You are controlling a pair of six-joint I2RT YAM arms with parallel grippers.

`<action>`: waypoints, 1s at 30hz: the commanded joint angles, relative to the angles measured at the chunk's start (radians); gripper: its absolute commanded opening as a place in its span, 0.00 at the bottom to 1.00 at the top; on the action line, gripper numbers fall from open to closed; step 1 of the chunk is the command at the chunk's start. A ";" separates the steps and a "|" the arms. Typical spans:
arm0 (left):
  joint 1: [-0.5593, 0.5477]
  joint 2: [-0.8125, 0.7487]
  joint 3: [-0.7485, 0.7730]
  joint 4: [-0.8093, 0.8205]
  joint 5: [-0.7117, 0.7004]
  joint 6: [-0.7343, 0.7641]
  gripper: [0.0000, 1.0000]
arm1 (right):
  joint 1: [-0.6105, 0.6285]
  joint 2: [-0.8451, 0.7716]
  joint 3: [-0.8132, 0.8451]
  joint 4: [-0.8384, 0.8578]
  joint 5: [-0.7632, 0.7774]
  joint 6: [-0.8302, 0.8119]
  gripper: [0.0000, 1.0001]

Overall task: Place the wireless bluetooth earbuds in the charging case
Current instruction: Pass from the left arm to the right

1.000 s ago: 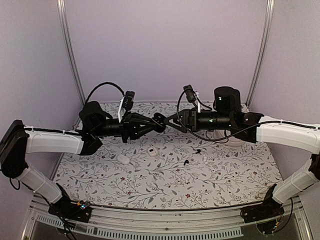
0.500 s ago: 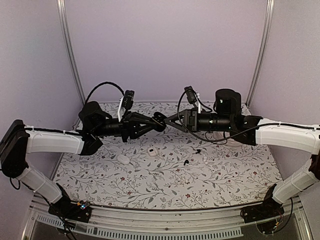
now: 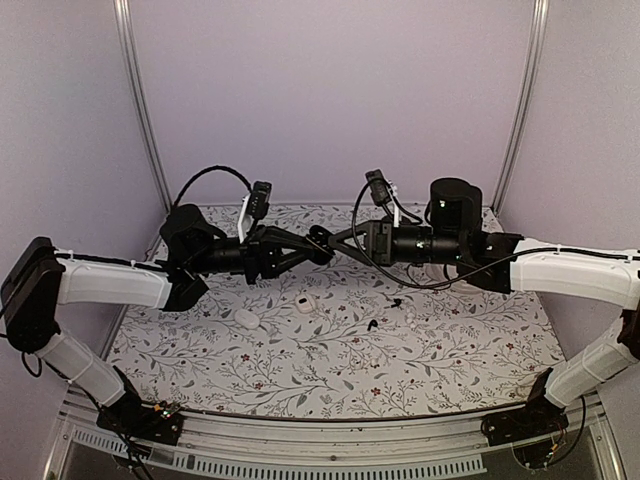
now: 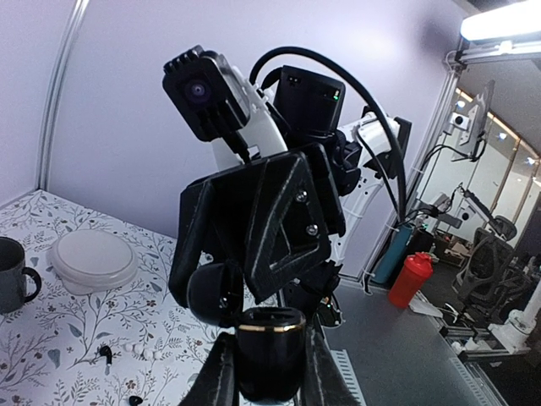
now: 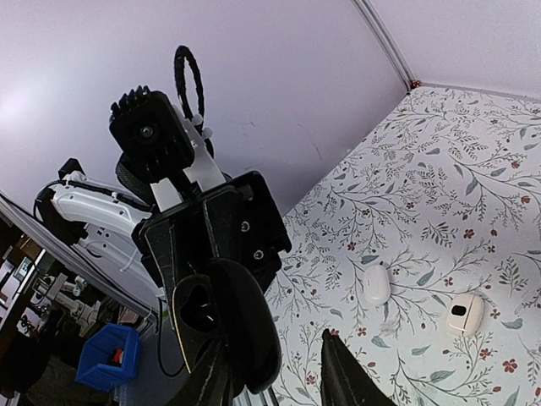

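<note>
My left gripper is shut on a black charging case with a gold rim, held up in mid-air with its lid swung open. In the top view the two grippers meet above the table's back, left gripper facing right gripper. My right gripper has the case's lid between its jaws. The lid lies against the left finger, and a gap shows to the right finger. Two black earbuds lie on the floral table.
A shut white case and a small open white case lie at mid-table, with white earbuds near the black ones. A grey mug and a white lidded bowl stand at the table's back right.
The right gripper's jaws have narrowed around the case's lid and the right arm has edged left. The left gripper holds the case still.
</note>
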 commanded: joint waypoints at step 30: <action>-0.011 0.025 0.029 -0.022 0.062 -0.005 0.16 | 0.012 -0.014 0.008 -0.011 0.026 -0.097 0.04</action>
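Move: The charging case, standing open, is held in the left fingers, its middle about 2 cm to the right of that hand's point. From the right hand it lies about 3 cm to the left, just back and level. Roughly 30 cm below the right hand, one black earbud lies some 2 cm ahead and 10 cm right, the other about 8 cm ahead and 15 cm right; the white case is 8 cm ahead, 6 cm left. The right hand stays nearly in place, closing its part-open fingers to pinch the case; the left keeps hold, sinking about 0.5 cm. ##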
